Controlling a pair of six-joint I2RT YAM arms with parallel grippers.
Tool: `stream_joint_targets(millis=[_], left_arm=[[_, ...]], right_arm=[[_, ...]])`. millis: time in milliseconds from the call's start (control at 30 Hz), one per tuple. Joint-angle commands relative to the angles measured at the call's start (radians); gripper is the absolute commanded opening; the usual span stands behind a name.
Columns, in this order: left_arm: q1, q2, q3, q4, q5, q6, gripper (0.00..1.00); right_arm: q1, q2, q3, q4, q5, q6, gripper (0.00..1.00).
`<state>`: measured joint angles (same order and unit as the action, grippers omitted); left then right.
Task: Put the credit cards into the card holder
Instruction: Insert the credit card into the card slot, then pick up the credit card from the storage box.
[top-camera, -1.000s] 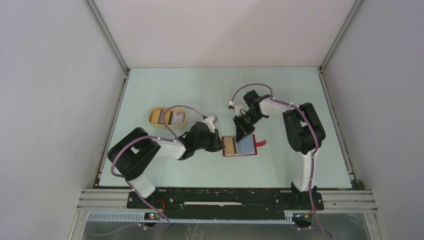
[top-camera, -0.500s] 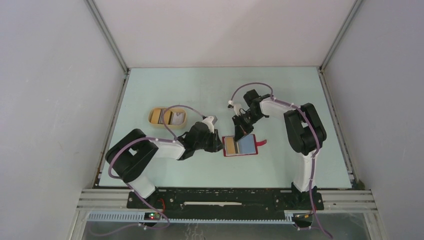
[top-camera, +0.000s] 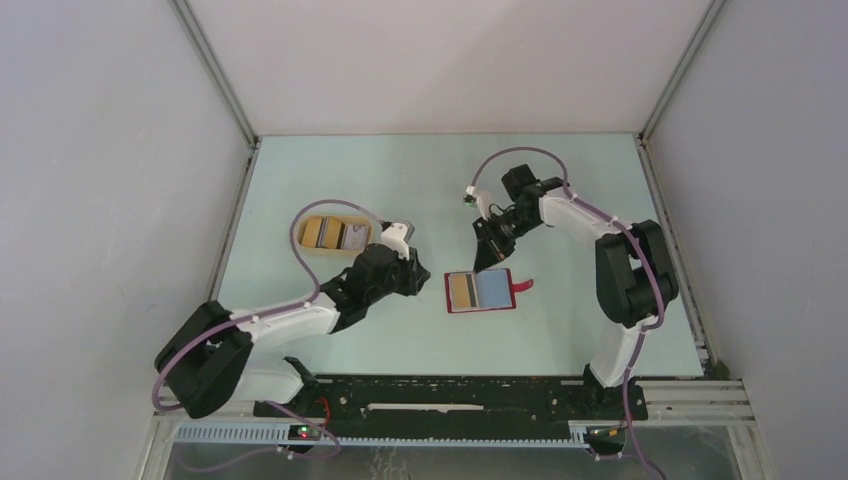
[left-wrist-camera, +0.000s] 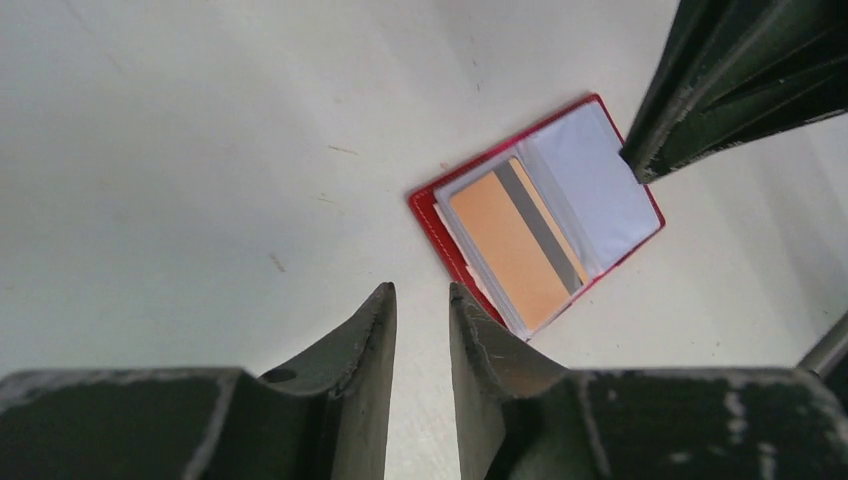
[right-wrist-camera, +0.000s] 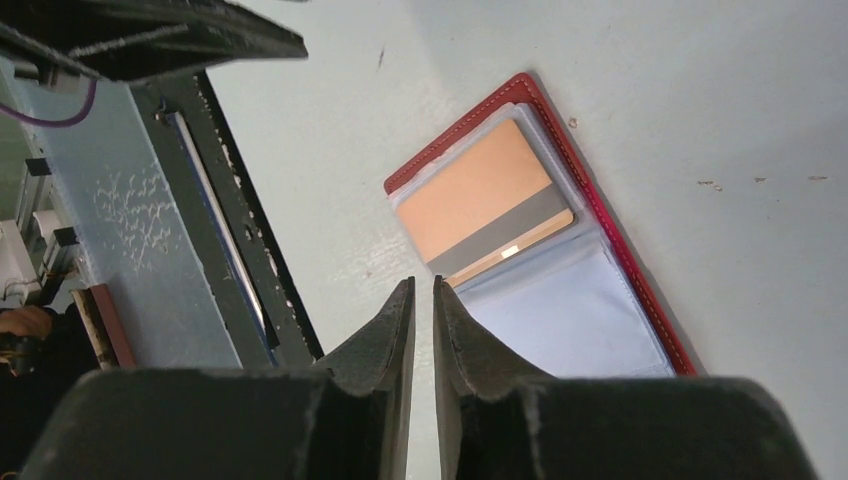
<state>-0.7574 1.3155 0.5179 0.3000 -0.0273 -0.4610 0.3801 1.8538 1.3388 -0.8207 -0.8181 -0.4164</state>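
The red card holder (top-camera: 493, 290) lies open on the table, with a golden-brown credit card (top-camera: 461, 290) tucked in its left pocket. More credit cards (top-camera: 338, 234) lie in the tan tray. My left gripper (top-camera: 421, 278) hovers just left of the card holder (left-wrist-camera: 600, 180), jaws slightly open and empty, the golden-brown card (left-wrist-camera: 505, 245) ahead of them. My right gripper (top-camera: 484, 259) hangs over the far edge of the card holder (right-wrist-camera: 570, 320), jaws a narrow slit apart with nothing between, above the card (right-wrist-camera: 470, 195).
A tan oval tray (top-camera: 336, 215) sits behind and to the left of the left gripper. The holder's red closure tab (top-camera: 522, 287) sticks out to the right. A right finger (left-wrist-camera: 700, 100) shows in the left wrist view.
The left gripper has pulled back leftward off the holder's edge. The right gripper has lifted well clear of its far edge. Both jaws have parted a little.
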Motion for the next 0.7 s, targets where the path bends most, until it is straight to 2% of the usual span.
stream_joint_targets(millis=[0, 167, 367, 600, 667], left_arm=[[-0.004, -0.119, -0.025, -0.065, -0.155, 0.113, 0.33], [-0.004, -0.206, -0.018, -0.154, -0.316, 0.182, 0.42], [0.020, -0.284, -0.001, -0.229, -0.497, 0.263, 0.64], [0.144, -0.353, 0.009, -0.272, -0.514, 0.312, 0.96], [0.192, -0.364, 0.013, -0.282, -0.510, 0.326, 1.00]], right_arm=[[-0.013, -0.062, 0.036, -0.035, -0.053, -0.061, 0.20], [-0.017, -0.076, 0.036, -0.043, -0.066, -0.072, 0.20], [-0.021, -0.086, 0.036, -0.050, -0.076, -0.077, 0.20], [-0.033, -0.097, 0.036, -0.052, -0.078, -0.079, 0.20], [-0.040, -0.101, 0.036, -0.052, -0.079, -0.078, 0.20]])
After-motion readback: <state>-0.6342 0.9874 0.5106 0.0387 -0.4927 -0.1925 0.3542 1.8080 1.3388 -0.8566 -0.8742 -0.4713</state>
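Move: The tan card box with the next credit cards lies about 24 cm to the left hand's left and 13 cm ahead, some 6 cm lower. The red card holder lies open about 13 cm to that hand's right and 1 cm back, 7 cm lower, with the orange card in its nearer pocket about 9 cm right and 1 cm back. From the right hand, the card box is roughly 37 cm left and 12 cm ahead. The card box is where the left hand heads, already empty and clear of the card holder: it sweeps left about 14 cm, gathering speed, while rising 5 or 6 cm and edging forward. Its wrist swings counter-clockwise some 30 degrees until the fingers point nearly straight ahead, and they spread from partly open to almost fully open. The right hand, touching nothing, eases up about 2 cm above the holder. ##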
